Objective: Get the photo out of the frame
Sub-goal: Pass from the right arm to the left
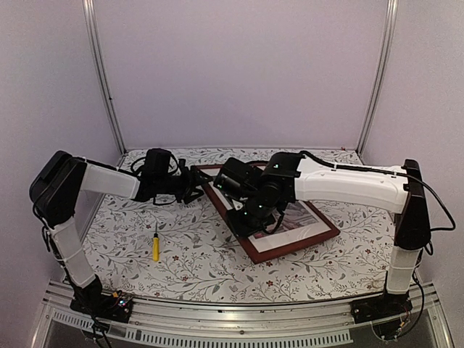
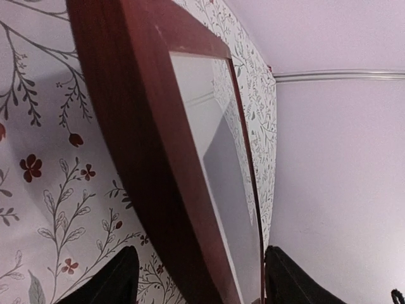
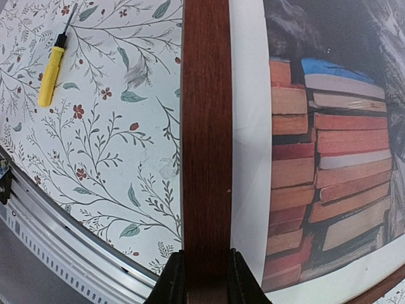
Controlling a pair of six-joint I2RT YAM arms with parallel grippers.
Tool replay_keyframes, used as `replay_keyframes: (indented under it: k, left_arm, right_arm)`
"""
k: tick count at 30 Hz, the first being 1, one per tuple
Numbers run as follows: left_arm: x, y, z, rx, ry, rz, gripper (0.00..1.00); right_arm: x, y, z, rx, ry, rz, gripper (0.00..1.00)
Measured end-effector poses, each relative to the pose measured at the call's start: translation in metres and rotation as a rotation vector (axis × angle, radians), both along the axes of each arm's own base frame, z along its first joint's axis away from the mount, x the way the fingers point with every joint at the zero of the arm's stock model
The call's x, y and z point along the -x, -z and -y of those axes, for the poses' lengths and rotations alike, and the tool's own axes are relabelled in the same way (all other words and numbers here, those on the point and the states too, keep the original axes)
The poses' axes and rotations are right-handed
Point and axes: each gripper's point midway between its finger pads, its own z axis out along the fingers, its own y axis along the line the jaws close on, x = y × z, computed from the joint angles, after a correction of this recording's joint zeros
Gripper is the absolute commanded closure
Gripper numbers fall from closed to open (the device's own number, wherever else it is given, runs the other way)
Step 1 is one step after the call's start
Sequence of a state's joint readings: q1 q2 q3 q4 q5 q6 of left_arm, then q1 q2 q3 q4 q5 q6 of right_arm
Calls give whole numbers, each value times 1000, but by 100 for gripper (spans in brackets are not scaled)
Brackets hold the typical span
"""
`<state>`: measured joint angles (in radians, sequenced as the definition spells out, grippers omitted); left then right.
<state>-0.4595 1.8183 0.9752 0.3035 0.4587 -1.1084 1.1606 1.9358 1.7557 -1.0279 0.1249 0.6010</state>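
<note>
The frame (image 1: 297, 244) is dark reddish-brown wood and is held up at an angle above the floral table. The photo (image 1: 301, 221) sits inside it. In the right wrist view the photo (image 3: 323, 158) shows stacked red-orange books inside a white border. My right gripper (image 1: 241, 217) is shut on the frame's left rail (image 3: 205, 126), one finger on each side, gripper (image 3: 205, 275). My left gripper (image 1: 194, 187) is at the frame's far left corner. Its jaws stand open astride the frame's edge (image 2: 145, 139), gripper (image 2: 199, 278). The left finger (image 2: 117, 278) is clear of the wood.
A yellow-handled screwdriver (image 1: 155, 246) lies on the cloth left of the frame, also seen as the screwdriver (image 3: 50, 73) from the right wrist. The table's aluminium front rail (image 3: 57, 234) runs along the near edge. Purple walls enclose the back and sides.
</note>
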Motion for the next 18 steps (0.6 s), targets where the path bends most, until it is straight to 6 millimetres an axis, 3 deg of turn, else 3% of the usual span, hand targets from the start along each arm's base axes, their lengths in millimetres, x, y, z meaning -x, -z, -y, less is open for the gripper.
replay_keyframes:
  k: [5, 10, 15, 18]
  left_arm:
    - [-3, 7, 6, 44, 1, -27, 56]
    - [-1, 9, 11, 58, 1, -53, 84]
    - [-1, -14, 19, 150, -31, -82, 100]
    - [5, -11, 20, 147, -40, -102, 100]
  right_arm:
    - [10, 6, 5, 23, -15, -8, 96]
    - [14, 6, 11, 41, -19, 7, 93]
    - [19, 5, 11, 54, -19, 37, 85]
    - [23, 0, 12, 68, -20, 66, 71]
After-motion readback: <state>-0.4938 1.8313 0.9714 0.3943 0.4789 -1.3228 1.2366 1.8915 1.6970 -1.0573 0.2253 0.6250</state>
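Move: The frame's left bar, near its far corner, already lies between the left hand's open fingers, about 2 cm to the right and 1 cm below. From the right hand, which already holds that bar nearer the robot, this spot is some 18 cm ahead and 9 cm left, roughly 3 cm lower. The photo's middle lies about 18 cm right and 8 cm back of the left hand; the screwdriver is 14 cm left and 18 cm back, about 9 cm below. The frame's left bar gets its second hold near the far corner: the left hand eases some 2 cm to the right onto it, dipping about 1 cm and then rising 2 cm, while its fingers close and pinch the wood and the hand turns about 10 degrees. The right hand, still gripping the bar nearer the robot, draws back about 2.5 cm and slightly right. ##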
